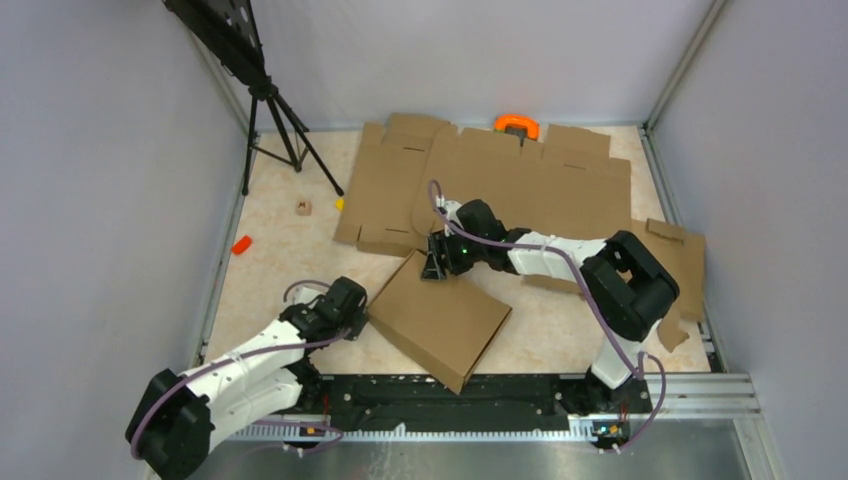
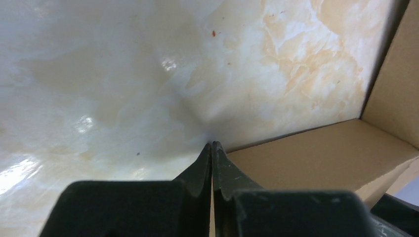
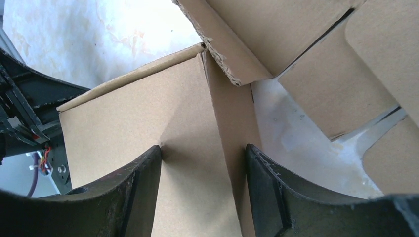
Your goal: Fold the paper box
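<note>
The paper box (image 1: 440, 318) lies folded shut near the middle of the table, one corner pointing at the arm bases. My left gripper (image 1: 362, 318) is shut with nothing in it; its tips (image 2: 212, 143) rest on the tabletop right against the box's left side wall (image 2: 316, 153). My right gripper (image 1: 437, 268) stands over the box's far corner. Its jaws (image 3: 203, 147) straddle the corner edge, one finger (image 3: 143, 177) on the top panel (image 3: 123, 123) and the other finger (image 3: 267, 182) against the narrow side wall, not yet closed on the cardboard.
Wide flat cardboard blanks (image 1: 520, 180) cover the back of the table, with another piece (image 1: 682, 262) at the right behind the right arm. An orange tool (image 1: 516, 124) lies at the back. A tripod (image 1: 275, 120), a wooden block (image 1: 304, 207) and an orange bit (image 1: 241, 244) are at the left.
</note>
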Controlling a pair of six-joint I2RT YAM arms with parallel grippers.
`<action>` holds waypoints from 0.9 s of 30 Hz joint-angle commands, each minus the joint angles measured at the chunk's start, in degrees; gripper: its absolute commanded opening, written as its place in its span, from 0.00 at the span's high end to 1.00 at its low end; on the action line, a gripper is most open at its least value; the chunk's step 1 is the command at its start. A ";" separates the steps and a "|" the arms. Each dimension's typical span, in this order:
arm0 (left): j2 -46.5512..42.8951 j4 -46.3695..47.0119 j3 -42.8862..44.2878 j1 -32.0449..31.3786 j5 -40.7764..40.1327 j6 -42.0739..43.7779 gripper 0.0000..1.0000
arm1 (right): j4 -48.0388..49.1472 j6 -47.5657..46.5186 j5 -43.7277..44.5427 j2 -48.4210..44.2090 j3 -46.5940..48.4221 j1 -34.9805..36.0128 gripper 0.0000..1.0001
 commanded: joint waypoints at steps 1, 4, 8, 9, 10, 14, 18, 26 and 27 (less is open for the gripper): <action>-2.34 -1.50 6.40 -1.04 3.42 1.26 1.00 | -9.01 3.41 -8.63 0.54 -2.21 3.72 0.43; -3.43 -17.06 10.04 -1.04 -1.17 1.91 1.00 | -11.34 2.36 -5.18 -0.04 -1.76 3.51 0.43; -5.10 -25.35 9.20 -1.03 0.68 -0.17 1.00 | -11.64 2.05 -3.75 1.17 -1.39 3.52 0.43; -5.83 -25.97 8.70 -1.04 2.31 -0.37 1.00 | -11.56 2.07 -3.57 1.44 -1.30 3.51 0.43; -6.45 -26.34 8.20 -1.08 3.69 -0.45 1.00 | -11.52 2.12 -3.51 1.56 -1.27 3.53 0.43; -8.65 -29.85 7.20 -1.04 5.81 -1.02 1.00 | -11.28 2.18 -3.53 1.28 -0.84 3.51 0.43; -9.50 -33.86 7.48 -1.05 6.02 -1.14 1.00 | -11.83 1.84 -3.76 1.37 -0.06 3.77 0.43; -8.38 -20.60 1.85 -1.04 15.64 -2.33 1.00 | -11.32 1.84 -4.52 1.18 0.54 4.10 0.43; -8.37 -18.39 1.21 -1.05 15.45 -2.54 1.00 | -11.32 1.85 -4.64 1.18 0.65 4.29 0.43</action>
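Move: The left hand's closed fingertips sit low at the box's left corner, which is some 2 cm ahead and 1 cm to the right; the middle of the box lies about 16 cm to the right, level fore and aft. The right hand's open fingers straddle the far top edge, with the box's middle about 10 cm back, 1 cm to its right and 3 cm below. The cardboard sheet's near flap lies roughly 7 cm ahead and 9 cm left of the right hand. The right hand, keeping its fingers astride the box's far top edge at nearly the same opening, drags the box about 3 cm back towards the robot, then stops and holds it there. Meanwhile the left hand, fingers still shut, comes away from the box's left corner, rising some 2 cm and drawing back about 8 cm with a little drift left, then sinks almost to its starting height while its fingertips tip about 15 degrees nearer to straight down, ending outside the near side of the box. ##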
